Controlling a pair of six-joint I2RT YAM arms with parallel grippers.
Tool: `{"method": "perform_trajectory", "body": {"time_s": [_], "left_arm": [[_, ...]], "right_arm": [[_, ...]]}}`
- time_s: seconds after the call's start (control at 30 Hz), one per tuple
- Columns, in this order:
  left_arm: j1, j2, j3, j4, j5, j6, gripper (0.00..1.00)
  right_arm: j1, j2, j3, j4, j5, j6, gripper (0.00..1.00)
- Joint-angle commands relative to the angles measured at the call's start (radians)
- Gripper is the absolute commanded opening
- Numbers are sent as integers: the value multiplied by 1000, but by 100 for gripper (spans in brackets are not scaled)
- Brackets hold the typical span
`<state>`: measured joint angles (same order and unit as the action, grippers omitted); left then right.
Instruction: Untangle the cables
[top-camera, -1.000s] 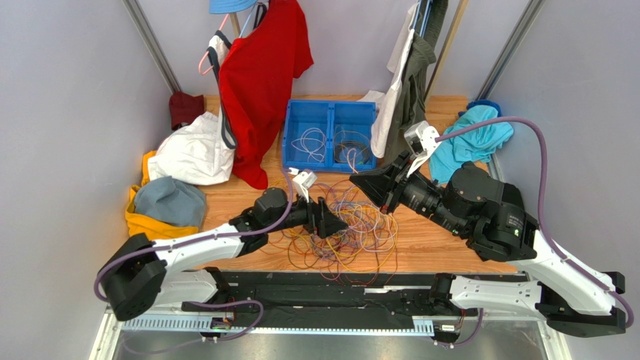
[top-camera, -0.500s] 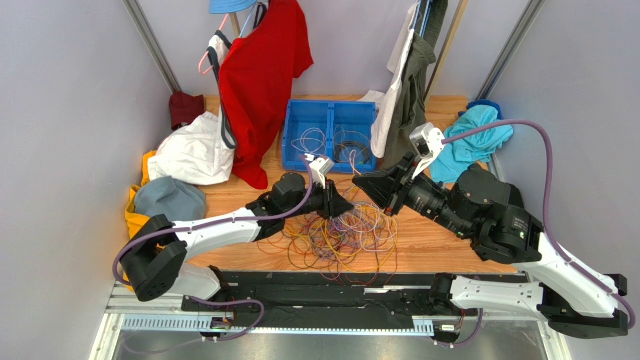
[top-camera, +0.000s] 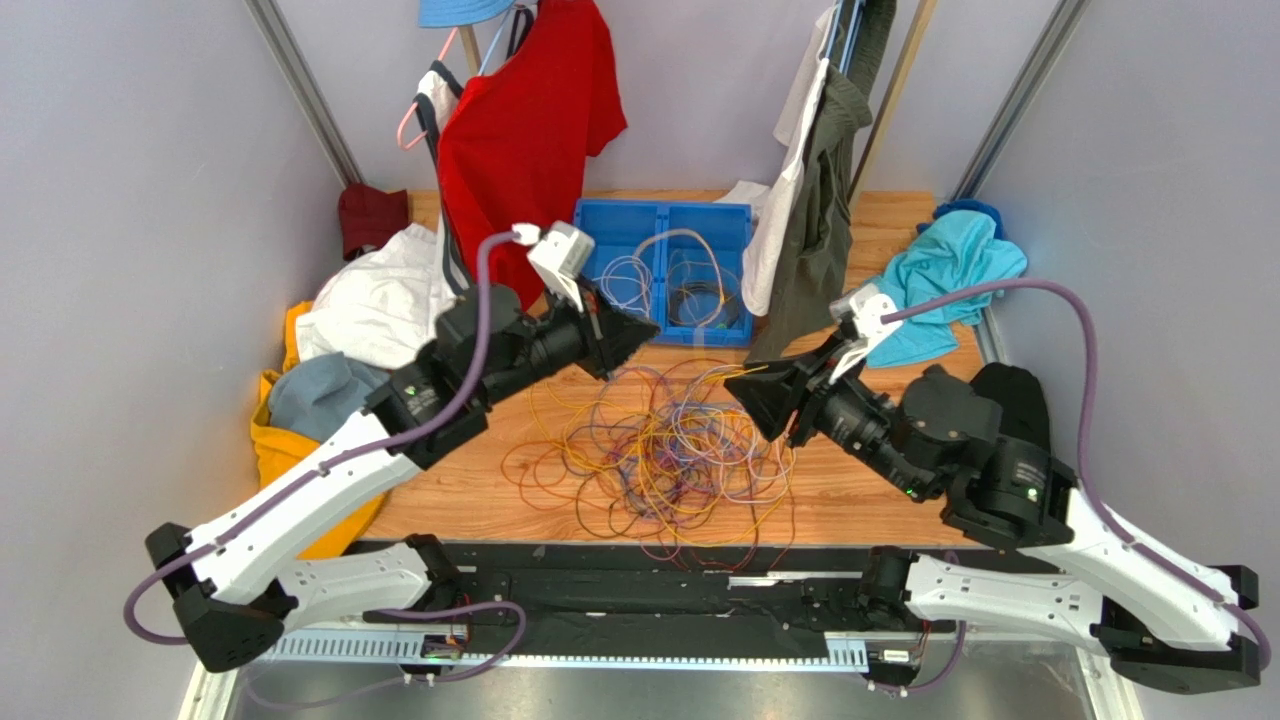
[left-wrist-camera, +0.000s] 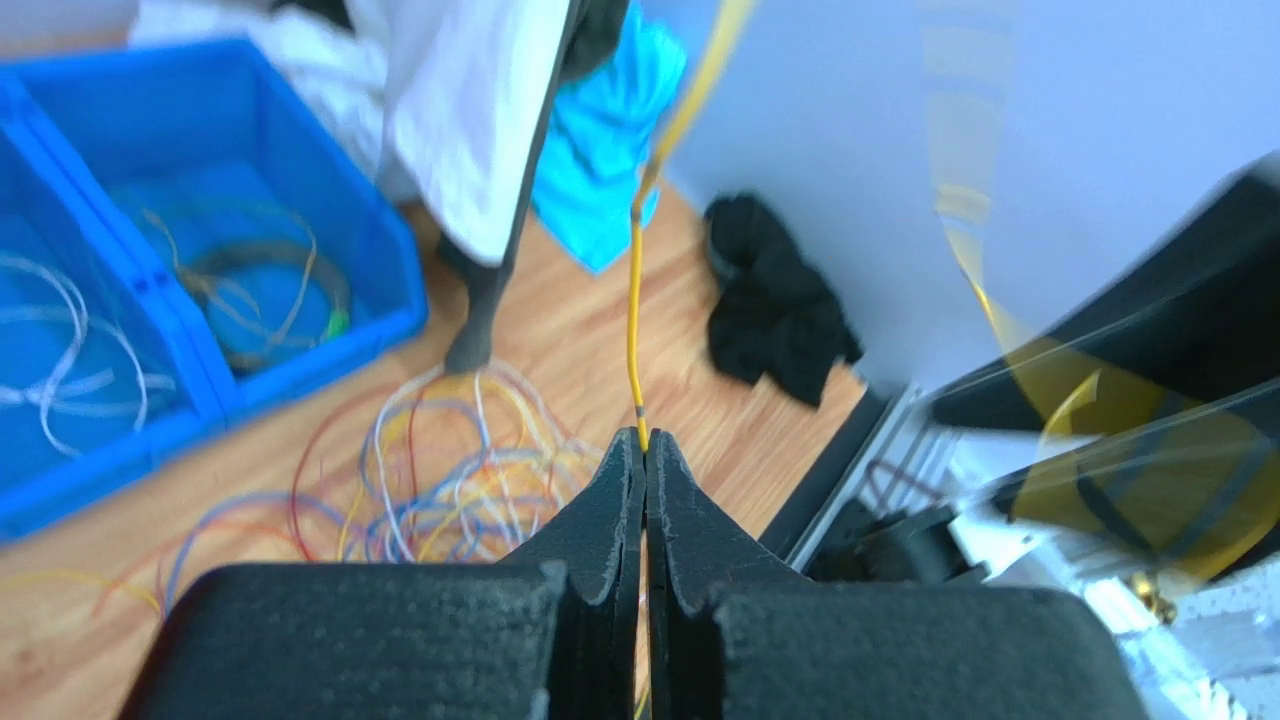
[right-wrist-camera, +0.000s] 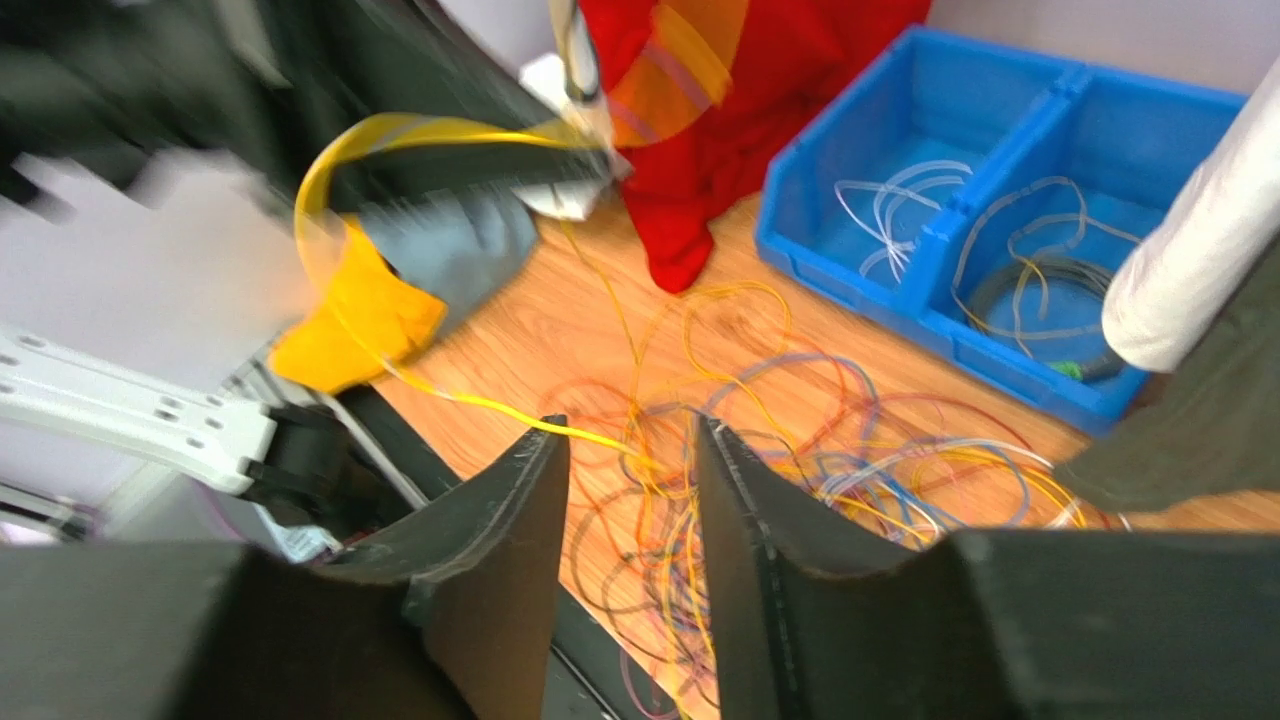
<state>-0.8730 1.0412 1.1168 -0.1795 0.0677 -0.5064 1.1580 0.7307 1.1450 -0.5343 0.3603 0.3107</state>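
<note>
The cables (top-camera: 672, 455) lie in a tangled heap of orange, yellow, purple, red and white loops on the wooden table between the arms. My left gripper (top-camera: 643, 324) is raised behind the heap, near the blue bin. It is shut on one yellow cable (left-wrist-camera: 634, 300), which runs up and away from its tips (left-wrist-camera: 643, 443). The heap also shows in the left wrist view (left-wrist-camera: 451, 473). My right gripper (top-camera: 741, 393) is open at the heap's right edge. In the right wrist view its jaws (right-wrist-camera: 631, 438) stand apart above the heap (right-wrist-camera: 796, 435), and a taut yellow cable (right-wrist-camera: 496, 408) passes the left fingertip.
A blue two-compartment bin (top-camera: 589, 267) at the back holds a few more wires. A red shirt (top-camera: 519, 150) and pale and dark garments (top-camera: 804, 180) hang behind it. White cloth (top-camera: 383, 308), grey and yellow cloth (top-camera: 323, 408) and teal cloth (top-camera: 947, 278) lie at the sides. A black rail (top-camera: 676, 573) borders the near edge.
My left arm has lifted and swung back and left from the heap toward the bin, drawing a yellow cable up with it. My right gripper has shifted slightly nearer and stays open.
</note>
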Motion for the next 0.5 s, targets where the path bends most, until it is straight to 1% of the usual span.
{"method": "perform_trajectory", "body": {"time_s": [0.0,0.03,0.1,0.13,0.23,0.37,0.4,0.47], "left_arm": [[9,42,184,-199,20,23,0],[9,55,234,-207,32,17,0],[11,83,291,-212,49,2,0],[11,92,311,-218,47,2,0],[25,131,418,-264,34,0,0],[31,207,599,-357,1,40,0],[32,224,685,-370,0,48,0],[34,276,777,-425,-20,72,0]], "right_arm": [[2,50,-45,36,46,-5,43],[2,64,-45,46,51,-7,49],[-1,110,-21,42,48,-7,53],[-3,122,-10,22,43,-5,58],[-4,128,-10,1,35,10,63],[-3,40,-93,5,51,34,63],[-3,24,-112,7,49,41,63],[-3,-10,-168,7,51,65,63]]}}
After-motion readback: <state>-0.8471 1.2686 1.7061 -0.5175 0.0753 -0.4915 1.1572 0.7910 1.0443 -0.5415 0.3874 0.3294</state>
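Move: From the left hand, already shut on the yellow cable, the blue tray lies about 30 cm ahead, level sideways, some 33 cm below; the black coil inside it is roughly 26 cm ahead and 7 cm right. The cable pile is almost straight beneath, about 34 cm down, 1 cm back and 2 cm right. From the half-open right hand, the pile is some 36 cm down, 5 cm ahead and 7 cm left, and the trousers' lower end about 21 cm ahead and 8 cm right. The yellow cable's end comes free of the right fingers as they open farther, while the left fingers keep their pinch on it and lift it about 11 cm, easing midway and edging forward at the end. The right hand sinks some 6 cm towards the pile, swinging about 3 cm left and partly back, its left side rolling down roughly 10 degrees. ##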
